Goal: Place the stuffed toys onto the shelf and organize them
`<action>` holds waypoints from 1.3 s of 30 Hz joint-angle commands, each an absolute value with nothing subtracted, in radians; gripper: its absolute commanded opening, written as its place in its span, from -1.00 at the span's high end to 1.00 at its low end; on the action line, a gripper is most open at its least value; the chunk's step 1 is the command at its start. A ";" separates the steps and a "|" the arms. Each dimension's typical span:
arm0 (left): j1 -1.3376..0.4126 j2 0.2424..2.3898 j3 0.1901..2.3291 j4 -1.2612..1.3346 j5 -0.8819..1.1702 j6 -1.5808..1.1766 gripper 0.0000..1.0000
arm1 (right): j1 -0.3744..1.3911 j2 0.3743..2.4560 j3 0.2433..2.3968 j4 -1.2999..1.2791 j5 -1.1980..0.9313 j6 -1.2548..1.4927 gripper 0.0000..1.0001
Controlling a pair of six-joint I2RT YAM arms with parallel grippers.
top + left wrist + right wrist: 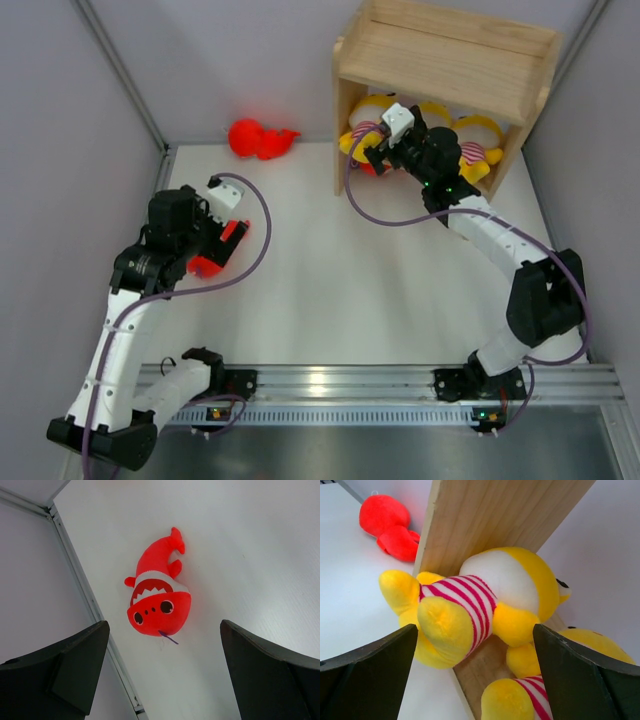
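The wooden shelf (450, 50) stands at the back right, with yellow striped toys in a row on its lower tier. The leftmost yellow toy (480, 600) lies against the shelf's side panel (485, 515), feet sticking out, and a second yellow toy (555, 690) lies beside it. My right gripper (378, 148) hangs open just in front of them, holding nothing. One red shark (160, 600) lies on the table under my left gripper (215, 250), whose open fingers (75, 670) stand apart above it. Another red shark (262, 140) lies at the back left.
Grey walls close in the table on the left, back and right, with a metal corner strip (85, 595) right beside the near shark. The arms' mounting rail (340, 385) runs along the near edge. The right arm's purple cable (380, 215) loops over the table before the shelf.
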State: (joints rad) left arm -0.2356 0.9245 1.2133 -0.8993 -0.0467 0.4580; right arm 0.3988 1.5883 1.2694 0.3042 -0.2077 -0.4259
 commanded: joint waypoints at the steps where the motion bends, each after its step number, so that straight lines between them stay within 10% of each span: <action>1: -0.235 0.900 1.198 -0.871 -0.058 0.466 -0.97 | 0.411 1.537 1.292 0.273 -0.219 -0.433 -0.97; 23: -0.100 1.543 1.000 -0.648 -0.397 0.446 -0.93 | 0.428 1.407 1.278 0.170 -0.259 -0.436 -0.99; 29: -0.094 1.536 0.921 -0.451 -0.426 0.512 -0.06 | 0.434 1.344 1.243 0.196 -0.290 -0.417 -0.99; 31: -0.077 1.548 0.914 -0.422 -0.437 0.531 0.99 | 0.437 1.325 1.236 0.201 -0.301 -0.414 -0.99; 39: -0.061 1.243 0.937 -0.636 -0.005 0.664 1.00 | 0.460 1.269 1.311 0.004 -0.510 -0.445 -0.99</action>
State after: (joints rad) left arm -0.0574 1.4361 0.9218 -0.5430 -0.2893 0.5789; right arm 0.4335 1.3090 1.2472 0.1074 -0.3653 -0.4232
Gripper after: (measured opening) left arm 0.082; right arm 0.993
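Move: The red shark toy lies on the table about 8 cm ahead of the left gripper, 7 cm to its left and 22 cm below. The other red toy, by the back wall, is some 33 cm ahead of that gripper and 7 cm to its right, also at table level. From the right gripper the shark is roughly 40 cm left, 13 cm back and 25 cm lower; the leftmost striped yellow toy on the shelf is about 9 cm ahead, 4 cm left and slightly lower. Bring the open left gripper down about 20 cm onto the head end of the red shark, swinging left and a little forward, and tipping the fingers some 30 degrees further down. Pinch the head there, then begin to raise it and ease back right. Meanwhile draw the empty, open right gripper back about 9 cm and up 7, away from the striped yellow toy. ##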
